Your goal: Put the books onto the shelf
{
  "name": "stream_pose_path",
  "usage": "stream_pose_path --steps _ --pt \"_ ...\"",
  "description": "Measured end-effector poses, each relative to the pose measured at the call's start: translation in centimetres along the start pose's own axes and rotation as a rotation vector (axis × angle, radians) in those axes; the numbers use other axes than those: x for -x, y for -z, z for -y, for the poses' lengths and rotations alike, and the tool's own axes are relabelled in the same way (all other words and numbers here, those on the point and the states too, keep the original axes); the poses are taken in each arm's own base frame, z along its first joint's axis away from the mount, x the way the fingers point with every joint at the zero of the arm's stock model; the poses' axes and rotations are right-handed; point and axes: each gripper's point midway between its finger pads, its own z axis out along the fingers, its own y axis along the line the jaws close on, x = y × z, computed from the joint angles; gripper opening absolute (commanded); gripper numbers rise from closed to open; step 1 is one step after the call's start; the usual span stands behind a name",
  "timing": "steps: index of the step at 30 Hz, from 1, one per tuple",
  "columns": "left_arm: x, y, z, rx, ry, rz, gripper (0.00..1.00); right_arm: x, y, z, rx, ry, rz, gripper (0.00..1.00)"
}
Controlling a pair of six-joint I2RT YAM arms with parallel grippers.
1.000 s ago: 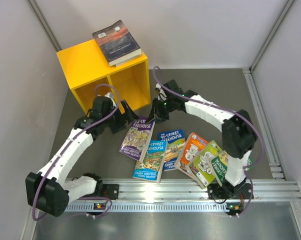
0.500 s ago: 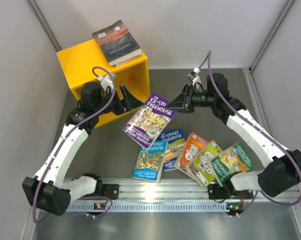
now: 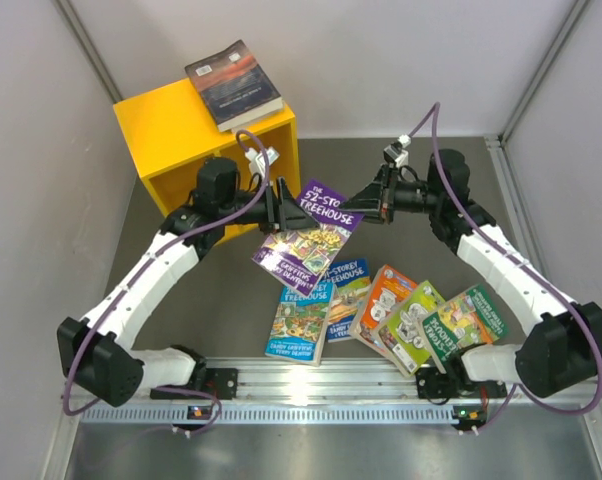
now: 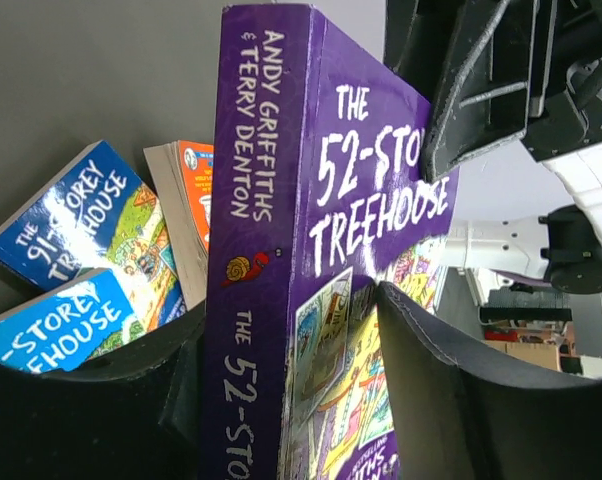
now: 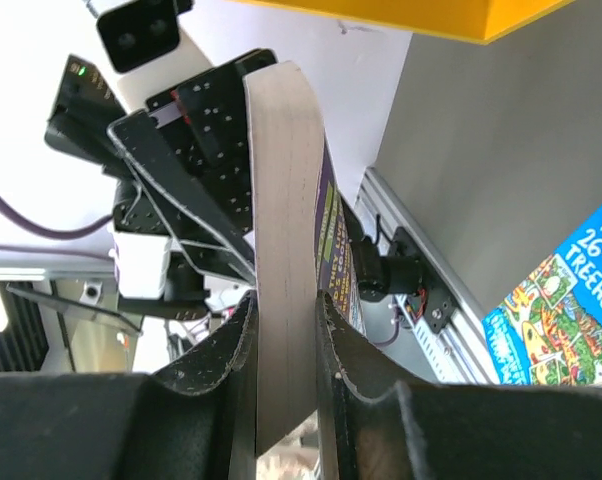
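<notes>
The purple book (image 3: 306,235) hangs tilted in the air in front of the yellow shelf (image 3: 171,130), held by my right gripper only. My right gripper (image 3: 366,200) is shut on its page edge (image 5: 286,250), the pads pressed on both covers. My left gripper (image 3: 281,208) has its fingers against the spine and front cover (image 4: 281,250), not yet shut on it. A dark book (image 3: 233,84) lies on top of the shelf. Several bright books lie fanned on the table: two blue (image 3: 303,318), orange (image 3: 383,300), lime (image 3: 413,322) and green (image 3: 463,320).
The shelf's two compartments open toward the arms, just behind the left gripper. Grey walls close in the left, back and right sides. An aluminium rail (image 3: 381,385) runs along the near edge by the arm bases.
The right gripper lifted the purple book off the table and carried it up toward the shelf. The left gripper swung in from the shelf front and began to close on the book's spine side.
</notes>
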Motion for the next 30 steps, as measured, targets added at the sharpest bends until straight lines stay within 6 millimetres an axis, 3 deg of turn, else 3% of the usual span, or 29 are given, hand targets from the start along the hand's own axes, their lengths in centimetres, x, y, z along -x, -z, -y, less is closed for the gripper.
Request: stream_pose_path --steps 1,2,5,7,8,9,11,18,23,24,26,28,29,30 --pt "-0.1 0.0 0.0 0.002 -0.001 -0.005 0.32 0.0 0.0 -0.2 0.006 0.002 -0.003 0.0" --pt "-0.2 0.0 0.1 0.001 -0.003 -0.007 0.27 0.0 0.1 -0.3 0.01 0.001 -0.004 0.0" --pt "0.0 0.2 0.4 0.014 -0.023 -0.008 0.22 0.0 0.3 -0.5 0.019 0.003 -0.008 0.0" --pt "0.1 0.4 0.7 0.027 -0.036 -0.01 0.29 -0.1 0.5 -0.8 0.026 0.008 -0.009 0.0" --pt "0.1 0.5 1.0 0.031 -0.042 -0.014 0.48 -0.2 0.5 -0.9 0.03 0.013 -0.01 0.0" --pt "0.1 0.6 1.2 0.033 -0.053 -0.016 0.55 -0.3 0.7 -1.0 0.034 0.018 -0.006 0.0" --pt "0.1 0.8 1.7 0.04 -0.068 -0.021 0.61 -0.5 1.0 -1.1 0.039 0.028 -0.002 0.0" --pt "0.3 2.1 1.9 0.082 -0.111 -0.033 0.59 0.2 3.3 -1.2 0.023 0.046 0.052 0.0" --pt "-0.5 2.3 1.6 0.092 -0.099 -0.064 0.59 0.1 3.4 -0.9 0.013 0.043 0.051 0.0" --pt "-0.6 2.3 1.6 0.09 -0.099 -0.068 0.58 0.1 3.4 -0.9 0.011 0.04 0.05 0.0" --pt "-0.8 2.3 1.6 0.09 -0.098 -0.073 0.37 0.0 3.4 -0.8 0.01 0.037 0.047 0.0" --pt "-1.0 2.3 1.7 0.087 -0.1 -0.081 0.25 -0.1 3.4 -0.8 0.011 0.041 0.042 0.0" --pt "-1.1 2.2 1.8 0.084 -0.099 -0.085 0.11 -0.1 3.4 -0.8 0.011 0.043 0.042 0.0" --pt "-1.1 2.2 1.8 0.083 -0.1 -0.086 0.05 -0.1 3.4 -0.8 0.011 0.043 0.041 0.0"
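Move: The 52-storey book hangs between my hands: its middle is some 3 cm back, 1 cm right and 3 cm below my left hand, and about 7 cm left, 4 cm back and 4 cm below my right. From my left hand, the shelf's middle is roughly 22 cm ahead, 20 cm left and 14 cm down. On the table about 29 cm below that hand, the 26-storey book is 9 cm back, 2 cm left, the 91-storey book 4 cm back, 9 cm right. Keeping my right grip on the page edge, I draw the 52-storey book about 3 cm right, slightly up and back. My left hand eases back and a little up and left, its fingertips dipping some 10 degrees, so the fingers come out from deep over the cover to the spine; there, at the end, they close on it and pinch the book. ##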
